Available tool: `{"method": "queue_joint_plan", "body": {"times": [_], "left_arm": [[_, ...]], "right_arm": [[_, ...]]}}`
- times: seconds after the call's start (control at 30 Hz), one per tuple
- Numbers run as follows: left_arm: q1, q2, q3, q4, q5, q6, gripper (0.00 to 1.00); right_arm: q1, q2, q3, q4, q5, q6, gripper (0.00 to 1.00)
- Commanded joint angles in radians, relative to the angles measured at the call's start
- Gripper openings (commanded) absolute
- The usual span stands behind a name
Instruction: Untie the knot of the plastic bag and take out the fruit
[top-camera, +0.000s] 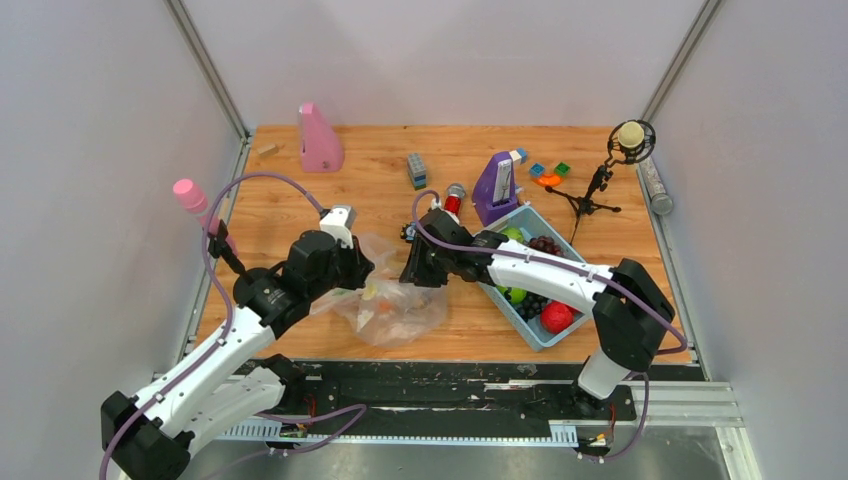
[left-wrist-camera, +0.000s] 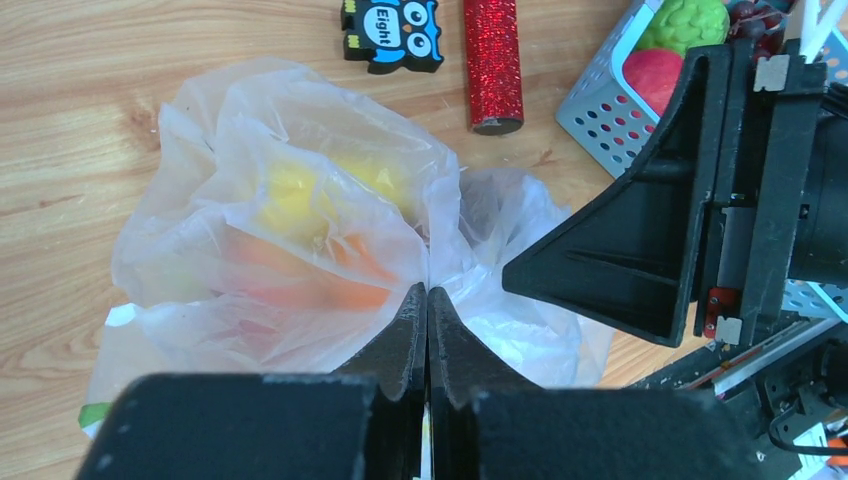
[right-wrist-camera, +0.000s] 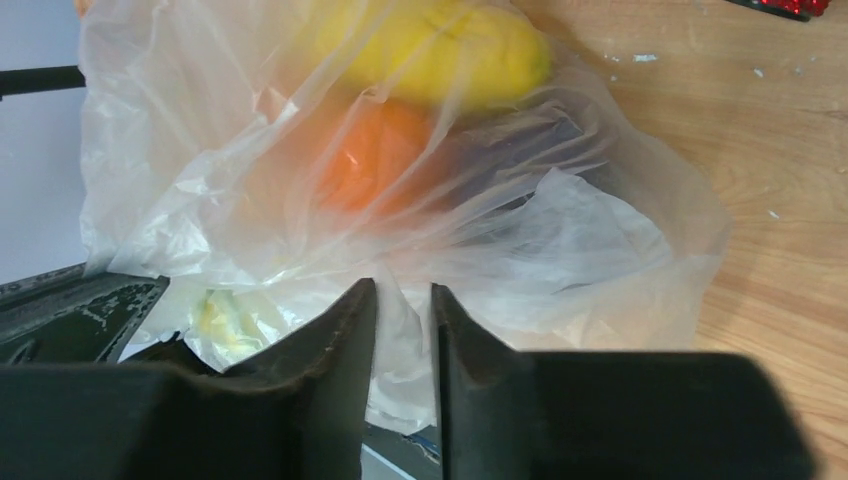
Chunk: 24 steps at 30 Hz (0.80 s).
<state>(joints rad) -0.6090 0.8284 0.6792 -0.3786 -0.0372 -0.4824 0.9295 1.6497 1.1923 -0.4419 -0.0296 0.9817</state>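
Observation:
The plastic bag (top-camera: 395, 305) lies crumpled on the wooden table between my two grippers. It also shows in the left wrist view (left-wrist-camera: 300, 230) and the right wrist view (right-wrist-camera: 520, 230). Through the film I see the fruit: a yellow banana (right-wrist-camera: 440, 45) and an orange piece (right-wrist-camera: 375, 160). My left gripper (left-wrist-camera: 427, 290) is shut on a fold of the bag's film at its left side (top-camera: 368, 285). My right gripper (right-wrist-camera: 403, 288) is over the middle of the bag, its jaws narrow with a bunched strip of film pinched between them. I cannot pick out the knot.
A blue tray (top-camera: 537, 338) with a red apple (top-camera: 556, 317), grapes and green fruit stands right of the bag. A red glitter cylinder (left-wrist-camera: 492, 65) and an owl block (left-wrist-camera: 392, 33) lie just behind the bag. A purple object (top-camera: 497, 188), a pink one (top-camera: 320, 140) and a small stand (top-camera: 600, 185) are farther back.

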Motion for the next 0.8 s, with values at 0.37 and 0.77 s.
{"method": "queue_joint_plan", "body": {"times": [0.37, 0.77], "left_arm": [[0.003, -0.106, 0.052, -0.184, -0.344, -0.091, 0.00], [0.056, -0.151, 0.093, -0.369, -0.474, -0.105, 0.00]], "right_arm": [[-0.047, -0.229, -0.151, 0.033, 0.152, -0.004, 0.00], [-0.152, -0.399, -0.317, 0.007, 0.191, 0.067, 0.00]]}}
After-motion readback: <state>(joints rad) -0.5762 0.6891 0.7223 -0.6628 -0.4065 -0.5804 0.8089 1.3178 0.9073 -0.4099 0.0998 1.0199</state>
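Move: Just below the left hand lies the fruit-filled body of the plastic bag, about 2 cm back, 3 cm right and 11 cm down; the owl block is some 11 cm ahead and 8 cm right. From the right hand the bag's body sits 3 cm left, level, 6 cm lower. That hand has the owl block 12 cm ahead and 2 cm right, the red tube 14 cm ahead and 10 cm right, and the basket roughly 30 cm right, 2 cm ahead. Closing fully on the loose plastic between its fingers, the right hand pinches the bag, rises a couple of centimetres, then draws about 9 cm right towards the basket, turning slightly clockwise. The left hand, fingers still shut on its plastic, pulls the other way, some 9 cm left, swinging about 20 degrees counter-clockwise. ##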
